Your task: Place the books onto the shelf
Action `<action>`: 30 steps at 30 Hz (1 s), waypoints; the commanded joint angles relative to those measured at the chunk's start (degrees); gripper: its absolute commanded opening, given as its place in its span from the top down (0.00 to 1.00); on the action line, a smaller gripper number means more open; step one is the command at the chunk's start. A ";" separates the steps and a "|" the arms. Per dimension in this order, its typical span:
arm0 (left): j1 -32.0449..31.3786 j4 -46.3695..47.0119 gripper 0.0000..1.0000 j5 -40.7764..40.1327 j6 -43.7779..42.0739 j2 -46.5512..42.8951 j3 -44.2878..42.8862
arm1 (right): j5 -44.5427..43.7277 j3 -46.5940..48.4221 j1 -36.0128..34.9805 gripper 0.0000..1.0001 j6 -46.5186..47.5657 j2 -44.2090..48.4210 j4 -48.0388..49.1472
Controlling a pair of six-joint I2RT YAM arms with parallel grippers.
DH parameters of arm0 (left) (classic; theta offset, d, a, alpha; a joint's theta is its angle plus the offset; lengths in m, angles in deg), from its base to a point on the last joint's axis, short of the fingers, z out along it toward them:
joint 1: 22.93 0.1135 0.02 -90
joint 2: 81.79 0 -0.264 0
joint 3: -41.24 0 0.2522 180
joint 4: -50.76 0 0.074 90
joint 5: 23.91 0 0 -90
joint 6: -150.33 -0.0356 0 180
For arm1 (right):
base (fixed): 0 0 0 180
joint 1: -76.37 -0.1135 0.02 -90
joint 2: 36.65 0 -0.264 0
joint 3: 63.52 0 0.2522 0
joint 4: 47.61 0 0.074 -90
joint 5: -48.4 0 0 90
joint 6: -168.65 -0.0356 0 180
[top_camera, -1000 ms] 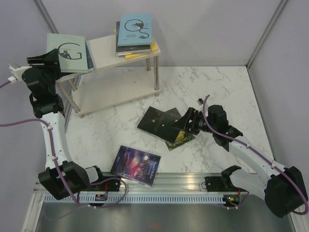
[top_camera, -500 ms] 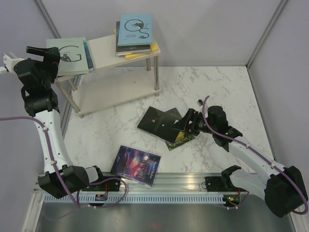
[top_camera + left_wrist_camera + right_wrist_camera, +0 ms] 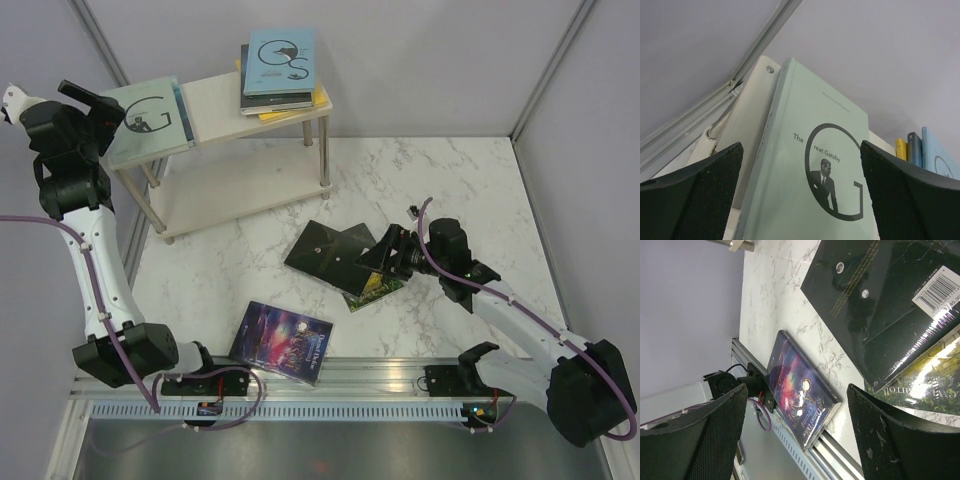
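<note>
The shelf [image 3: 215, 100] stands at the back left. A teal book [image 3: 148, 118] lies on the left end of its top board and overhangs the edge. My left gripper [image 3: 92, 103] hangs open just left of it, not touching; in the left wrist view the teal book [image 3: 790, 210] fills the gap between the fingers of the left gripper [image 3: 801, 145]. A light blue book [image 3: 281, 60] tops a stack with a yellow one [image 3: 318, 100]. On the table lie a black book [image 3: 330, 255], a green-gold book [image 3: 378, 288] and a purple galaxy book [image 3: 283, 340]. My right gripper [image 3: 380, 258] hovers open over the black book.
The shelf's lower board [image 3: 235, 185] holds nothing. An aluminium rail [image 3: 380, 375] runs along the near table edge, with the purple book [image 3: 790, 365] right beside it. Grey walls close in the back and both sides. The black book [image 3: 880, 300] overlaps the green-gold one [image 3: 925, 385].
My left gripper has opened, let go of the teal book and moved slightly to the left. The book now rests on the top board. The right arm has barely moved.
</note>
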 commanded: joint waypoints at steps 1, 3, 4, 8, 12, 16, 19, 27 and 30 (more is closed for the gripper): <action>-0.31 -1.22 0.00 -2.10 -4.99 -0.30 -5.41 | 1.16 0.14 0.14 0.16 0.14 -0.37 2.58; -0.48 -2.27 0.00 -3.16 -5.25 -2.92 -5.94 | 0.98 0.14 0.14 0.16 0.32 -0.46 2.58; -0.48 -2.45 0.00 -4.12 -5.69 -4.25 -5.77 | 0.90 0.23 0.14 0.16 0.58 -0.72 2.50; -1.54 -2.54 0.00 -3.78 -7.62 -11.89 -3.05 | 0.11 1.01 0.14 0.16 1.72 -1.60 2.06; -6.44 -3.07 0.00 3.31 -9.38 -20.23 0.46 | -0.77 2.60 0.23 0.16 2.16 -4.06 2.05; -14.35 -5.43 0.00 8.17 -9.74 -22.36 4.76 | -4.02 7.24 0.14 0.16 3.83 -7.66 0.04; -25.06 -10.07 0.00 7.57 -9.13 -21.49 7.23 | -6.22 11.19 0.32 0.16 5.24 -11.70 -1.55; -56.86 -10.90 0.00 -7.63 2.45 -18.24 25.85 | -10.52 20.52 1.02 0.15 9.37 -24.95 -2.07; -64.70 -3.46 0.00 -5.11 6.59 -14.30 35.34 | -10.71 24.21 1.37 0.16 10.86 -32.59 -1.47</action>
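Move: The black book on the table lies about 13 cm back, 41 cm to the right and 42 cm below the left hand, and 4 cm ahead, 11 cm left and 14 cm below the right. Just by the left hand, the Great Gatsby book rests on the shelf, some 3 cm ahead, 8 cm right and 6 cm lower. From the right hand, the yellow-green book is 2 cm ahead, 3 cm left; the Robinson Crusoe book, 15 cm back, 21 cm left; both 15 cm below. Towards the black book comes the open left hand: it backs up and away from the Great Gatsby book on the shelf, rising about 10 cm, then sweeps right and drops steeply, some 35 cm rightward overall, turning about 55 degrees clockwise and tipping down. The right hand, open and clear of the books, slides about 10 cm forward to just beyond the black book's far edge, sinking slightly late on. ##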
